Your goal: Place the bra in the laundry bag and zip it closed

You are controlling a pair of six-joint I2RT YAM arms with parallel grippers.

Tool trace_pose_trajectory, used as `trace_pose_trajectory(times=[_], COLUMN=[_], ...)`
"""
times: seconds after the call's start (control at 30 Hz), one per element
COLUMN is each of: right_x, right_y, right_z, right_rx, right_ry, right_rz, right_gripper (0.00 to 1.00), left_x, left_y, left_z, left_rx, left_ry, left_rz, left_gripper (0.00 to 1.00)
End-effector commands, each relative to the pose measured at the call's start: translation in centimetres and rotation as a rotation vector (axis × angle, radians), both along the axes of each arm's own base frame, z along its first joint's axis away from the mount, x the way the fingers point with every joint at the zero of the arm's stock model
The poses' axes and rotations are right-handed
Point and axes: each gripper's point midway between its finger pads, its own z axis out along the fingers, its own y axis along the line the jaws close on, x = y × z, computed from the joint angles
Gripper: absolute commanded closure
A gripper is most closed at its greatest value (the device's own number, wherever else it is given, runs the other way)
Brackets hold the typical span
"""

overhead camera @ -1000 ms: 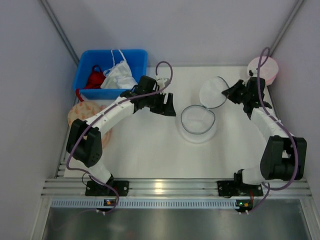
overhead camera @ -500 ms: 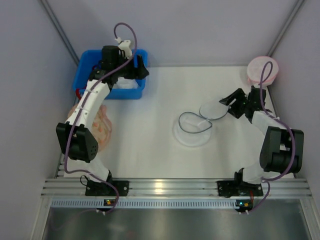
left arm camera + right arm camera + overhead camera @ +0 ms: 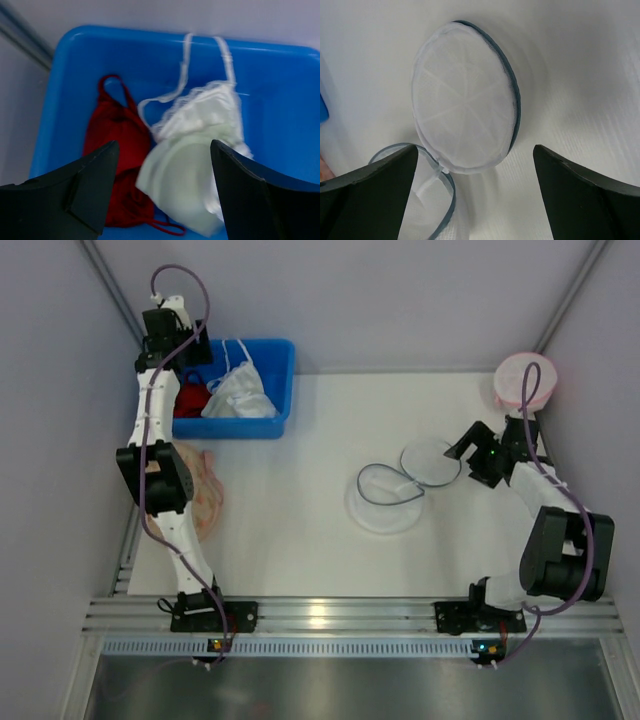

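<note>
The dark-red bra (image 3: 188, 399) lies crumpled in the left end of the blue bin, partly under a white garment (image 3: 239, 395). My left gripper (image 3: 193, 353) hovers open over the bin. In its wrist view the bra (image 3: 116, 150) sits by the left finger and the white garment (image 3: 192, 165) fills most of the gap between the fingers. The laundry bag lies unzipped mid-table: its base (image 3: 386, 502) is flat and its round lid (image 3: 430, 461) is flipped out to the right. My right gripper (image 3: 469, 457) stands open just right of the lid (image 3: 465, 100), not touching it.
The blue bin (image 3: 283, 390) stands at the back left against the wall. A pink round mesh bag (image 3: 524, 380) leans in the back right corner. A beige patterned disc (image 3: 204, 498) lies at the left edge beside the left arm.
My left arm swung from mid-table back to above the blue bin's left end. My right gripper opened and let go of the bag's lid, which dropped from raised to lying low.
</note>
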Motion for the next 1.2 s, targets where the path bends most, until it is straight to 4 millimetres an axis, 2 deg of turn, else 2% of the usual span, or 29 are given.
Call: trace_pose_trajectory(times=[0.0, 0.03, 0.13, 0.23, 0.43, 0.5, 0.53, 0.6, 0.63, 0.7, 0.73, 0.8, 0.83, 0.9, 0.93, 0.97, 1.0, 1.03, 1.1, 1.17], right_x=[0.6, 0.5, 0.3, 0.2, -0.1, -0.1, -0.2, -0.2, -0.3, -0.3, -0.3, 0.0, 0.2, 0.6, 0.8, 1.3, 1.1, 1.2, 1.3, 1.4], right_y=[-1.5, -1.6, -1.6, -1.2, 0.1, 0.5, 1.3, 2.3, 3.4, 4.4, 5.4, 6.3, 7.0, 8.0, 8.1, 8.2, 9.5, 10.0, 11.1, 11.9], right_z=[3.5, 3.8, 4.7, 5.6, 6.7, 7.2, 7.6, 8.1, 8.2, 7.9, 7.4, 7.0, 6.1, 5.3, 4.0, 3.8, 3.3, 2.2, 1.6, 0.7], right_rx=[-0.115, -0.127, -0.148, -0.153, -0.134, -0.132, -0.108, -0.088, -0.069, -0.066, -0.062, -0.068, -0.070, -0.089, -0.088, -0.090, -0.079, -0.065, -0.053, -0.041], right_ry=[-0.087, -0.092, -0.115, -0.138, -0.187, -0.209, -0.229, -0.252, -0.259, -0.259, -0.247, -0.257, -0.241, -0.243, -0.208, -0.207, -0.196, -0.166, -0.155, -0.133], right_rz=[0.035, 0.038, 0.067, 0.105, 0.188, 0.211, 0.252, 0.300, 0.339, 0.386, 0.417, 0.457, 0.484, 0.538, 0.549, 0.557, 0.600, 0.620, 0.659, 0.688], right_gripper=[0.01, 0.01, 0.01, 0.00, 0.01, 0.01, 0.01, 0.00, 0.01, 0.01, 0.00, 0.01, 0.01, 0.02, 0.04, 0.07, 0.10, 0.17, 0.25, 0.36], left_x=[1.6, 2.2, 2.5, 2.9, 3.5, 3.6, 3.7, 3.7, 3.7, 3.9, 4.0, 4.4, 4.5, 4.7, 4.8, 4.8, 4.9, 4.9, 4.8, 4.6], left_y=[5.1, 5.7, 7.6, 8.9, 9.8, 9.9, 10.1, 10.2, 10.1, 9.7, 9.5, 9.0, 8.8, 8.3, 8.0, 7.9, 7.2, 6.8, 6.1, 5.7], left_z=[-0.3, -2.0, -4.8, -9.4, -14.4, -15.3, -16.1, -16.8, -17.1, -17.3, -17.5, -17.0, -16.5, -15.6, -14.4, -13.6, -12.9, -11.3, -8.7, -7.0], left_rx=[0.104, 0.147, 0.233, 0.237, 0.230, 0.238, 0.238, 0.238, 0.234, 0.216, 0.206, 0.189, 0.180, 0.156, 0.148, 0.143, 0.116, 0.109, 0.094, 0.088], left_ry=[-0.015, 0.014, 0.072, 0.145, 0.215, 0.229, 0.239, 0.249, 0.252, 0.246, 0.245, 0.223, 0.211, 0.187, 0.164, 0.152, 0.135, 0.106, 0.062, 0.034], left_rz=[0.099, 0.088, 0.138, 0.154, 0.168, 0.174, 0.179, 0.179, 0.175, 0.161, 0.154, 0.131, 0.127, 0.113, 0.109, 0.110, 0.075, 0.061, 0.034, 0.020], left_gripper=[0.21, 0.21, 0.21, 0.21, 0.20, 0.21, 0.22, 0.26, 0.33, 0.47, 0.57, 0.69, 0.81, 0.89, 0.94, 1.00, 1.00, 1.00, 1.00, 1.00])
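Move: The red bra lies in the blue box some 20 cm below the left hand, about 3 cm ahead and 8 cm to its left. The white bra is beside it, about 4 cm ahead and 4 cm right of that hand; the box's middle is about 5 cm straight ahead, equally low. From the right hand, the open laundry bag's body is about 15 cm left and 3 cm back, 5 cm lower; its lid is 7 cm left, 4 cm ahead. The red bra is what the left hand drops onto: down about 20 cm and some 9 cm left, fingers tipping steeper, then they shut and pinch its cloth, and the hand starts to rise and ease back right. The right hand rises 5 cm, swings about 10 cm left over the lid, turning some 35 degrees counter-clockwise, then sinks to the hinge between lid and bag, fingers beginning to close. ##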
